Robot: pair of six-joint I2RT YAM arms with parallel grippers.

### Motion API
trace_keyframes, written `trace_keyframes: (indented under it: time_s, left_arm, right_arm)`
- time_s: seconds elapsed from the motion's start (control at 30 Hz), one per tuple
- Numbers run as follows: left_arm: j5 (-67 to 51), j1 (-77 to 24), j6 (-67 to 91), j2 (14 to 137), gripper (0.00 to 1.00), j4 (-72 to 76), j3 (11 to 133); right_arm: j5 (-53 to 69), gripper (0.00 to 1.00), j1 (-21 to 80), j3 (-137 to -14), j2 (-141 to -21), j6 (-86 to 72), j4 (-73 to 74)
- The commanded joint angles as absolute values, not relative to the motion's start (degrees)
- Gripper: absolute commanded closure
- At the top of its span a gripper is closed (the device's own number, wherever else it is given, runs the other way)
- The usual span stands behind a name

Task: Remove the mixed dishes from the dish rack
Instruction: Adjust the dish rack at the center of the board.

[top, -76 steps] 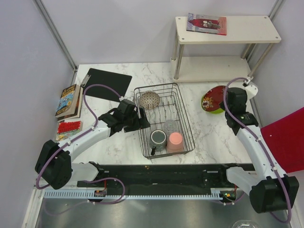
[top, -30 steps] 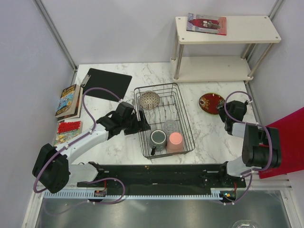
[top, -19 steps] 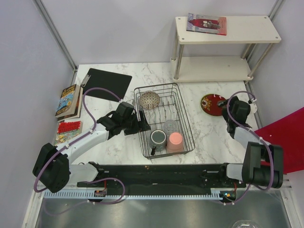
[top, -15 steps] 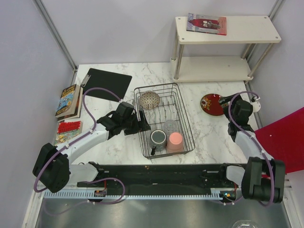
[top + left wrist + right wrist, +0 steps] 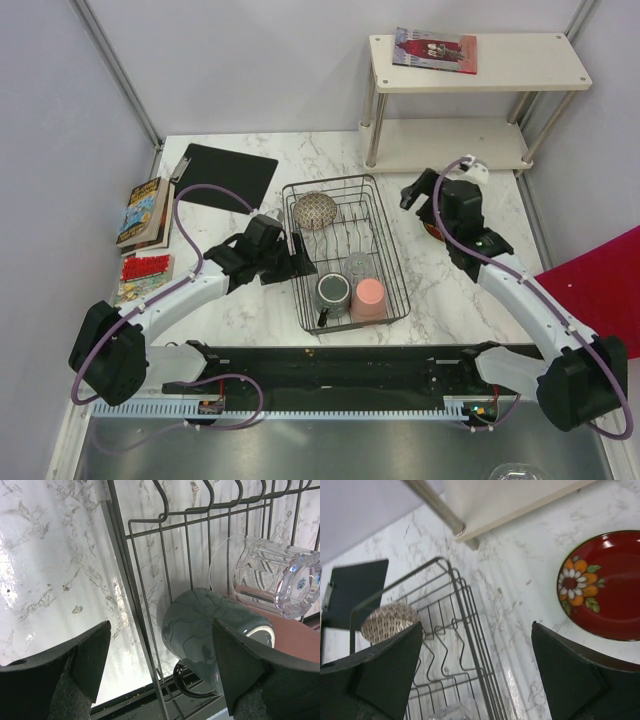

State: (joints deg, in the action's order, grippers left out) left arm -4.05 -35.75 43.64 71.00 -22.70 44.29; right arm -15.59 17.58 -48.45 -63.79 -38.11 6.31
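Note:
The black wire dish rack [image 5: 384, 262] stands mid-table. Inside it are a speckled bowl [image 5: 315, 210] at the back, and a dark grey mug [image 5: 333, 292], a pink cup [image 5: 369, 297] and a clear glass [image 5: 357, 267] at the front. My left gripper [image 5: 300, 262] is open astride the rack's left wall [image 5: 135, 605], one finger outside and one over the mug [image 5: 210, 630]; the glass [image 5: 272, 582] lies beyond. My right gripper [image 5: 412, 192] hangs open and empty between the rack and the red patterned plate [image 5: 602, 585]. That plate lies flat on the table, mostly hidden under the arm in the top view.
A two-tier white shelf [image 5: 470, 100] with a magazine [image 5: 435, 50] stands at the back right; its leg [image 5: 437, 507] is close to my right gripper. A flat black mat [image 5: 225, 175], books [image 5: 145, 212] and a red brush-like item [image 5: 147, 267] sit left. A red panel [image 5: 605, 295] borders the right edge.
My right gripper opened wide and its arm swung from the plate's right side leftward and back, over the plate toward the rack. The plate stays flat on the table. The left arm holds still.

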Motion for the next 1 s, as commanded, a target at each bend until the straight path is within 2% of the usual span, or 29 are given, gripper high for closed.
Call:
trace_keyframes:
  time_s: [0.0,0.4,0.5,0.53,0.67,0.8,0.9,0.97]
  left_arm:
    - [-2.02,-35.86,44.47,71.72,0.12,-24.08,46.76]
    - [-0.70,-35.86,44.56,74.53,0.12,-24.96,47.81]
    - [-1.14,-35.86,44.30,75.94,0.17,-24.96,47.99]
    - [-1.14,-35.86,44.21,76.20,0.22,-24.79,48.08]
    - [-1.05,-35.86,43.68,76.64,0.29,-24.96,48.25]
    - [-0.36,-35.86,43.51,76.73,0.30,-24.87,48.34]
    - [-0.26,-35.86,42.98,76.64,0.33,-25.40,49.04]
    - [-0.26,-35.86,42.63,76.38,0.35,-25.75,49.31]
  right_arm:
    - [-17.50,0.05,22.32,-49.14,-66.97,-32.08,13.54]
    - [-8.09,0.09,25.74,-45.18,-75.66,-30.06,7.03]
    - [-8.70,0.10,27.85,-44.48,-76.11,-29.79,6.42]
    - [-8.79,0.14,28.12,-43.86,-76.03,-30.23,6.15]
    - [-9.05,0.27,30.05,-42.72,-75.76,-31.11,5.80]
    - [-11.07,0.46,32.25,-41.75,-74.62,-32.43,5.71]
    - [-11.78,0.66,33.31,-41.57,-74.53,-32.78,6.24]
    - [-12.04,0.74,33.84,-41.48,-74.36,-33.13,6.33]
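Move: The dish rack's right rim, at the spot the right hand is making for, lies some 6 cm back, 10 cm left and 14 cm below it; from there the glass is about 9 cm farther left, level fore and aft. The red plate is roughly 9 cm ahead and 9 right of the right hand, 20 below. The rack's left rim is 1 cm ahead of the left hand, straight in line and 3 cm below; the mug is 5 cm back and 8 right. The rack's right rim is approached from above by the right hand, which swings left, then drops about 13 cm while easing back, tipping further down and turning counter-clockwise some 20 degrees; its wide-open fingers draw in on either side of the rim. Over the left rim, the left hand sinks about 2 cm and partly closes around it. Contact can't be seen on either side. ##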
